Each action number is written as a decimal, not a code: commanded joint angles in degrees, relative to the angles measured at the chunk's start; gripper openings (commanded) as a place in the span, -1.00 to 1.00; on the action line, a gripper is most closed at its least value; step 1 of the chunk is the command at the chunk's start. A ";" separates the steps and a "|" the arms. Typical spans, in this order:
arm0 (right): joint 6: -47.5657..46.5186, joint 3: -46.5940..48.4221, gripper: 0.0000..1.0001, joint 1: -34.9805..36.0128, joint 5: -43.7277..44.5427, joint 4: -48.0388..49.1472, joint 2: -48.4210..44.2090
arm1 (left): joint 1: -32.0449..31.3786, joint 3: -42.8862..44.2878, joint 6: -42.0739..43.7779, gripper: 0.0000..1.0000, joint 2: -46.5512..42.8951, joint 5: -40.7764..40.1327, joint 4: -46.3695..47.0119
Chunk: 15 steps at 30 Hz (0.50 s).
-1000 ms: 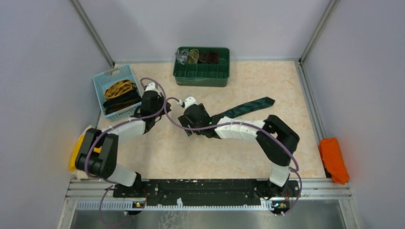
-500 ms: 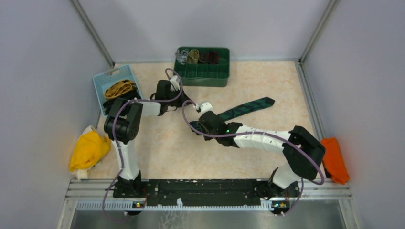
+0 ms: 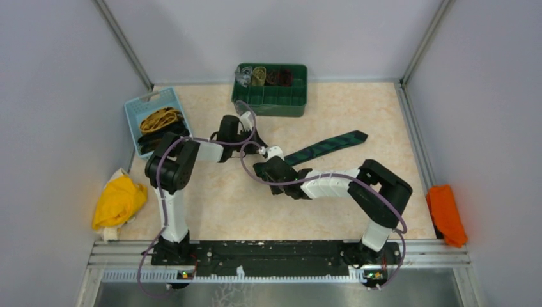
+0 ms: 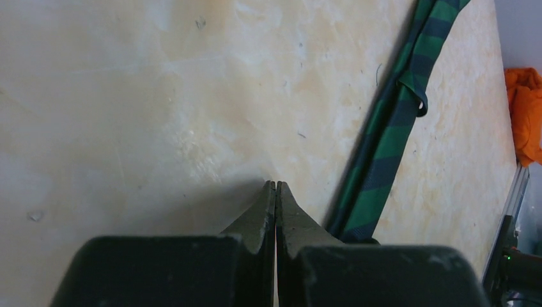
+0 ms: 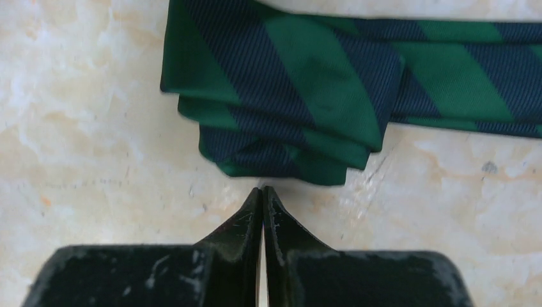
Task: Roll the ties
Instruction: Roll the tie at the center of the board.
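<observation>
A dark green tie point(image 3: 332, 144) with navy stripes lies slanting across the middle of the table, its pointed end at the right. Its near end is folded over in several layers point(image 5: 281, 128). My right gripper point(image 5: 263, 189) is shut and empty, its tips just short of that folded end; from above the right gripper point(image 3: 265, 171) covers the fold. My left gripper point(image 4: 276, 184) is shut on nothing, low over bare table, with the tie point(image 4: 383, 147) just to its right. In the top view the left gripper point(image 3: 252, 142) sits close beside the right one.
A blue basket point(image 3: 136, 110) at the back left holds a mustard-yellow tie point(image 3: 160, 118) and a black tie point(image 3: 163, 137). A green compartment box point(image 3: 268, 102) with rolled ties stands at the back. A yellow cloth point(image 3: 118, 201) lies at the left edge, an orange cloth point(image 3: 445, 214) at the right.
My right gripper has gone from open to shut, with nothing in it. The left arm has swung from beside the blue basket to the right, up to the tie's folded end.
</observation>
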 commanded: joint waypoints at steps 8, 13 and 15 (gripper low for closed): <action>-2.51 6.63 -1.00 -4.22 -2.60 4.55 8.61 | -2.77 -12.59 -2.45 -1.00 -2.16 -3.77 0.57; -3.61 7.63 -1.00 -4.21 -5.01 3.80 9.04 | -6.21 -16.08 -2.93 -1.00 -5.88 -6.18 -0.87; -3.97 7.65 -1.00 -4.24 -6.11 3.19 9.04 | -7.66 -17.65 -3.26 -1.00 -7.56 -7.10 -1.52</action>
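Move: The bundled end of the tie lies about 9 cm back from the left hand, level with it sideways and 1 cm lower. From the right hand its middle is some 5 cm ahead and 2 cm to the left, also about 1 cm down, its near edge just before the shut tips. The tie's flat tail has its middle roughly 13 cm ahead and 16 cm to the right of the right hand. The green organizer stands some 19 cm straight ahead of the left hand. Closing in from opposite sides, low and nearly level, the left hand draws back about 5.5 cm to the far side of the bundle while the right hand goes forward about 5 cm and 2.5 cm left, easing to a stop. Both grippers stay shut; the right tips push against the bundle's near edge and the left finger comes to bear along its far edge. ##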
